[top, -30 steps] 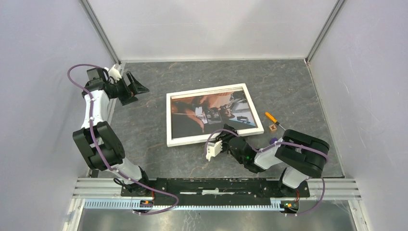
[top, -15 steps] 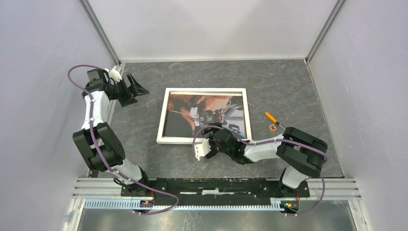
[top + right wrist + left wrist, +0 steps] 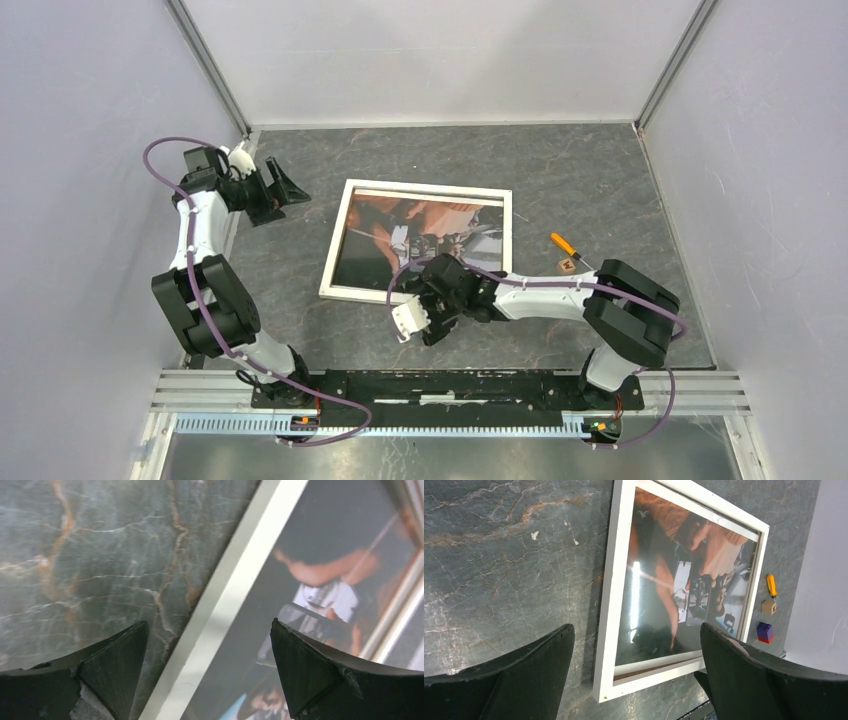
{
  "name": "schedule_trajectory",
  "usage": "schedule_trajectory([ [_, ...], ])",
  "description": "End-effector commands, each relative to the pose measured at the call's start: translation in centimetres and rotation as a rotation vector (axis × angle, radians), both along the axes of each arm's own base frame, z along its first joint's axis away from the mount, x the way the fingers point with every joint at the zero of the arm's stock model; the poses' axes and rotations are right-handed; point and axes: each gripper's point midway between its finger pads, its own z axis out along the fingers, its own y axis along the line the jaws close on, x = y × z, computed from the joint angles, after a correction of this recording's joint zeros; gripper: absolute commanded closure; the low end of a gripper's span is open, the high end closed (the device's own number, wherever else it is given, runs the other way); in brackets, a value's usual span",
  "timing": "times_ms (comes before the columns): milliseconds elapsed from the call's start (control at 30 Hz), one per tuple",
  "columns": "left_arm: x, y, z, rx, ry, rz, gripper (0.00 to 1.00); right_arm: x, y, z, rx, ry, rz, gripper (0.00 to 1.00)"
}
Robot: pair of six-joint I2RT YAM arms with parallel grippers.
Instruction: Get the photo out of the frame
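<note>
The frame (image 3: 335,240) lies flat on the dark stone table, white border up, with the photo (image 3: 420,225) showing under its glass. My right gripper (image 3: 437,283) hovers low over the frame's near edge. In the right wrist view its open fingers straddle the white border (image 3: 227,597), holding nothing, with the photo (image 3: 310,580) to their right. My left gripper (image 3: 280,190) hangs open at the far left, off the frame. In the left wrist view the frame (image 3: 613,580) and photo (image 3: 684,580) lie beyond the left gripper's (image 3: 636,645) spread fingers.
An orange-handled tool (image 3: 563,243) and a small wooden cube (image 3: 567,265) lie right of the frame. A blue and red cube (image 3: 765,631) sits near them. White walls with metal posts close in the table on three sides.
The frame has turned clockwise and slid left. My right arm swung left along its near edge and its jaws went from nearly shut to open. The left arm barely moved.
</note>
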Motion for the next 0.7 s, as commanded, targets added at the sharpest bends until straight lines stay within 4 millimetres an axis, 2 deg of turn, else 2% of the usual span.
schedule_trajectory([
  [0, -1.0, -0.2, 1.5, 0.049, -0.068, -0.071, 0.0, -2.9, -1.4, -0.3, -0.071, 0.21, 0.051, 0.02],
  [67, -1.7, -0.9, 1.9, 0.069, -0.103, -0.161, 0.0, -1.7, -0.4, 2.4, 0.002, 0.259, 0.01, 0.02],
  [100, -2.4, -1.3, 1.8, 0.097, -0.105, -0.21, 0.0, -0.5, 0.3, 4.2, 0.051, 0.295, -0.027, 0.02],
  [133, -3.2, -1.6, 1.4, 0.145, -0.112, -0.277, 0.0, 1.0, 0.8, 5.8, 0.091, 0.328, -0.064, 0.02],
  [233, -6.6, -3.0, -1.0, 0.276, -0.092, -0.489, 0.0, 6.5, 0.9, 8.9, 0.15, 0.416, -0.201, 0.02],
  [300, -8.9, -3.6, -2.8, 0.358, -0.082, -0.603, 0.0, 10.2, 0.3, 9.8, 0.181, 0.456, -0.292, 0.02],
  [433, -12.4, -5.1, -5.2, 0.55, -0.137, -0.82, 0.0, 17.4, -2.0, 9.6, 0.246, 0.52, -0.481, 0.02],
  [567, -13.6, -6.4, -6.0, 0.709, -0.284, -0.944, 0.0, 23.7, -4.0, 9.6, 0.323, 0.555, -0.632, 0.02],
  [667, -14.0, -7.7, -6.8, 0.783, -0.373, -1.021, 0.0, 27.4, -5.6, 8.7, 0.361, 0.579, -0.735, 0.02],
])
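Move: The frame lies face up with the photo in it. Its far rail is about 28 cm ahead of the right hand, 3 cm right and 3 cm lower; the near rail is just beneath that hand, the photo's middle 14 cm ahead, 2 cm right. The frame's near-left corner is some 15 cm back, 14 cm right and 15 cm below the left hand, the left rail level with that hand and 16 cm right. Right hand arcs up and some 25 cm forward towards far rail; left sinks back-right towards near-left corner. ##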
